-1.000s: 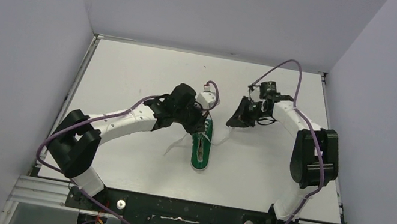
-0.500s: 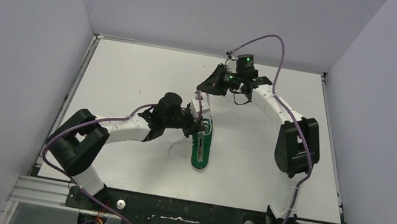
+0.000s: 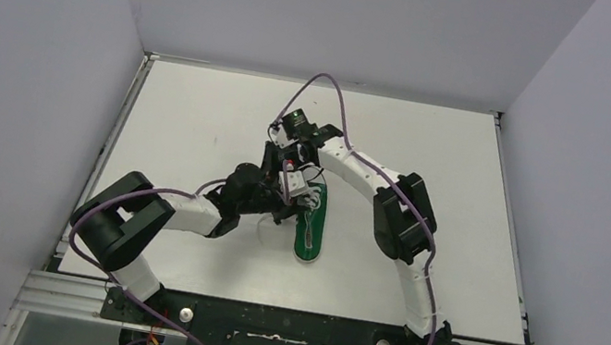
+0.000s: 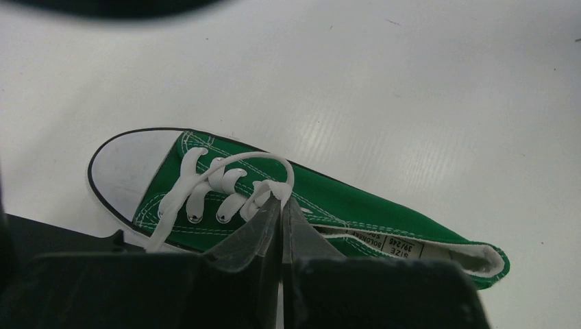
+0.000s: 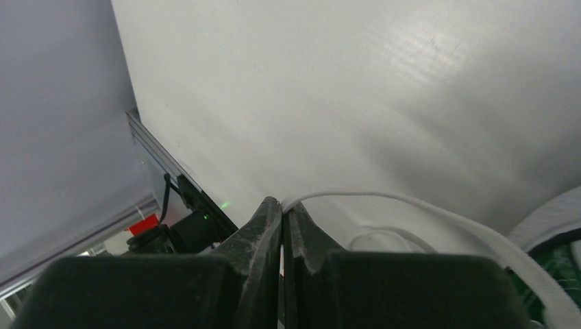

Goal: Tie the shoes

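Note:
The green sneaker (image 3: 311,234) lies on the white table with its toe away from the arms' bases. It also shows in the left wrist view (image 4: 356,202), with its white toe cap at left. My left gripper (image 4: 282,197) is shut on a loop of white lace (image 4: 236,159) above the eyelets. It sits at the shoe's left side in the top view (image 3: 286,210). My right gripper (image 5: 283,203) is shut on another white lace strand (image 5: 411,205) that runs off to the right. It has reached across, just behind the left wrist (image 3: 275,166).
The right arm (image 3: 375,180) arcs over the table's middle and crosses behind the shoe. The left arm (image 3: 175,204) lies low to the shoe's left. Grey walls enclose the table (image 3: 200,108) on three sides.
The right arm swung from the table's right side across to the left, carrying its lace over to the left gripper. The left gripper drew back slightly toward its base.

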{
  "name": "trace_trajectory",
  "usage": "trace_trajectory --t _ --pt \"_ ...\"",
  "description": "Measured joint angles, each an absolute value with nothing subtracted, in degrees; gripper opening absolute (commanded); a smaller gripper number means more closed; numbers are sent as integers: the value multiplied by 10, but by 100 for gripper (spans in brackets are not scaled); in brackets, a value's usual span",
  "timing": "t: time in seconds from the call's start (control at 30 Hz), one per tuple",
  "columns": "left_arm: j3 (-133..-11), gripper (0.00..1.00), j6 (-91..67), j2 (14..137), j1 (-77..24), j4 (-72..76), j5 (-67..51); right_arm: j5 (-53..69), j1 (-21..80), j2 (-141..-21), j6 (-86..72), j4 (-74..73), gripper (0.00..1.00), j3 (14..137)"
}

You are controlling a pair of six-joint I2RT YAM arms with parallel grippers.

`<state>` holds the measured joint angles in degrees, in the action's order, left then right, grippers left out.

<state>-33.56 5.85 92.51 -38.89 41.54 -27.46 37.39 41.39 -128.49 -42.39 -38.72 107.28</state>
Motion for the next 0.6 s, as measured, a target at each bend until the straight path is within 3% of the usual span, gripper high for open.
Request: trace_trajectory --t 0.2,0.27,0.37,0.5,0.6 --pt "-305 0 58 929 -390 481 -276 396 422 -1321 -378 -470 3 1110" --pt "-303 0 58 936 -391 499 -276 404 423 -1333 -355 -499 13 1118" --pt "-303 0 52 949 -394 517 -278 408 421 -1339 -336 -527 38 1121" --pt "-302 0 37 957 -396 534 -279 435 402 -1336 -339 -530 58 1121" --pt "-302 0 22 957 -395 533 -279 448 379 -1335 -340 -533 64 1130"
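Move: The right hand, holding a lace end, has crossed to the left of the left gripper; the knot lies about 11 cm to its right, 2 cm back and 4 cm lower. From this hand the toe cap is some 5 cm ahead, 11 cm right and 6 cm down; the shoe's middle is about 6 cm back and 12 cm right. The left hand pinches lace right at the knot, roughly 1 cm above it. Right hand draws back and down about 3 cm, then opens, freeing the lace, and eases forward and right. ##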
